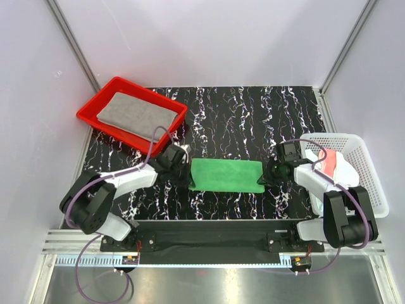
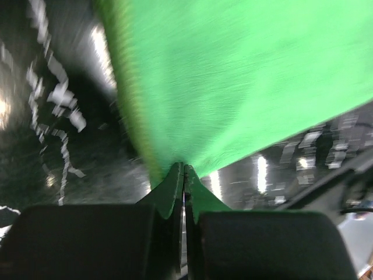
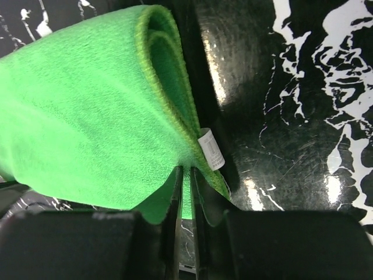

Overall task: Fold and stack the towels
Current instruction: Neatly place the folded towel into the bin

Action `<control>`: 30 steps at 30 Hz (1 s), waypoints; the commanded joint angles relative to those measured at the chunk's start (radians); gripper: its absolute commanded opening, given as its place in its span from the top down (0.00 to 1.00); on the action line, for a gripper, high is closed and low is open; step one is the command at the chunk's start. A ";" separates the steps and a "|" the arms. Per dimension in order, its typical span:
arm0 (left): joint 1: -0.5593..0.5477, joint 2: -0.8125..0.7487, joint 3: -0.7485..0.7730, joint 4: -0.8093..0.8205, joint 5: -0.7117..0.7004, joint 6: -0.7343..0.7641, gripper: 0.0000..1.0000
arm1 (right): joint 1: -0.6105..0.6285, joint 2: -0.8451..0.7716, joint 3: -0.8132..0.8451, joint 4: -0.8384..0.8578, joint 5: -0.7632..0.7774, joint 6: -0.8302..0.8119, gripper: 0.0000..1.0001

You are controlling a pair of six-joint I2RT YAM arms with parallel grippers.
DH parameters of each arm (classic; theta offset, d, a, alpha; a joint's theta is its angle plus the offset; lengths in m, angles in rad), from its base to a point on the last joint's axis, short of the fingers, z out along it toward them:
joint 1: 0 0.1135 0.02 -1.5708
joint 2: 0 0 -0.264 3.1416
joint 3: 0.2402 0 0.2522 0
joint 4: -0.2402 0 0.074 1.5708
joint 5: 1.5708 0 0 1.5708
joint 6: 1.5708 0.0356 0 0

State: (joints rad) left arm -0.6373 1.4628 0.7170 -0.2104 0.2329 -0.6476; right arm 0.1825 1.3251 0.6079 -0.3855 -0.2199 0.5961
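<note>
A bright green towel (image 1: 226, 175) lies stretched between my two grippers at mid-table, folded double. My left gripper (image 1: 188, 170) is shut on its left end; in the left wrist view, which is blurred, the jaws (image 2: 184, 170) pinch the green cloth (image 2: 245, 81). My right gripper (image 1: 266, 173) is shut on the right end, where the folded edge (image 3: 105, 111) with a small white label (image 3: 211, 149) meets the jaws (image 3: 187, 171). A grey towel (image 1: 136, 114) lies flat in the red tray (image 1: 88, 118). A salmon-pink towel (image 1: 324, 160) and a white towel (image 1: 342, 166) sit in the white basket (image 1: 374, 185).
The table is black with white marbling (image 1: 253, 114). The red tray stands at the back left and the white mesh basket at the right edge, beside the right arm. White walls with metal posts close in the back and sides.
</note>
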 commanded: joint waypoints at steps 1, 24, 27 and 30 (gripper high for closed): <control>-0.004 0.053 -0.048 0.080 0.011 -0.007 1.00 | 0.005 0.017 0.003 0.025 0.060 -0.004 0.85; 0.082 0.077 0.104 -0.017 -0.018 0.094 0.45 | 0.005 -0.144 0.127 -0.075 0.002 -0.039 0.57; 0.082 0.129 0.107 0.025 0.006 0.091 0.44 | 0.005 -0.167 0.147 -0.090 0.011 -0.056 0.51; 0.082 0.169 0.114 0.060 0.026 0.080 0.44 | 0.006 -0.181 0.148 -0.082 0.013 -0.062 0.48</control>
State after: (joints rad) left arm -0.5560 1.5951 0.8234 -0.2428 0.2123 -0.5758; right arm 0.1825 1.1679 0.7250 -0.4480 -0.2073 0.5632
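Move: At the near left corner of the folded green towel, the left hand's shut fingers hang just above the cloth, whose middle lies about 11 cm to the right, 4 cm farther out and 3 cm lower; the red bin is some 27 cm ahead and 22 cm left of this hand. From the right hand, at the near right corner, the towel's middle is about 10 cm left, 3 cm ahead and 1 cm lower, and the white basket roughly 26 cm right and 3 cm ahead. Dipping about 2 cm with shut fingers, the left hand presses the towel's near left corner down, opens to half, hops up and forward over the left edge, and sinks again to straddle that edge about 4 cm farther out. The right hand stays low on its corner, then half opens and lifts off some 7 cm, drifting 3 cm forward, its fingers tipping outward. ##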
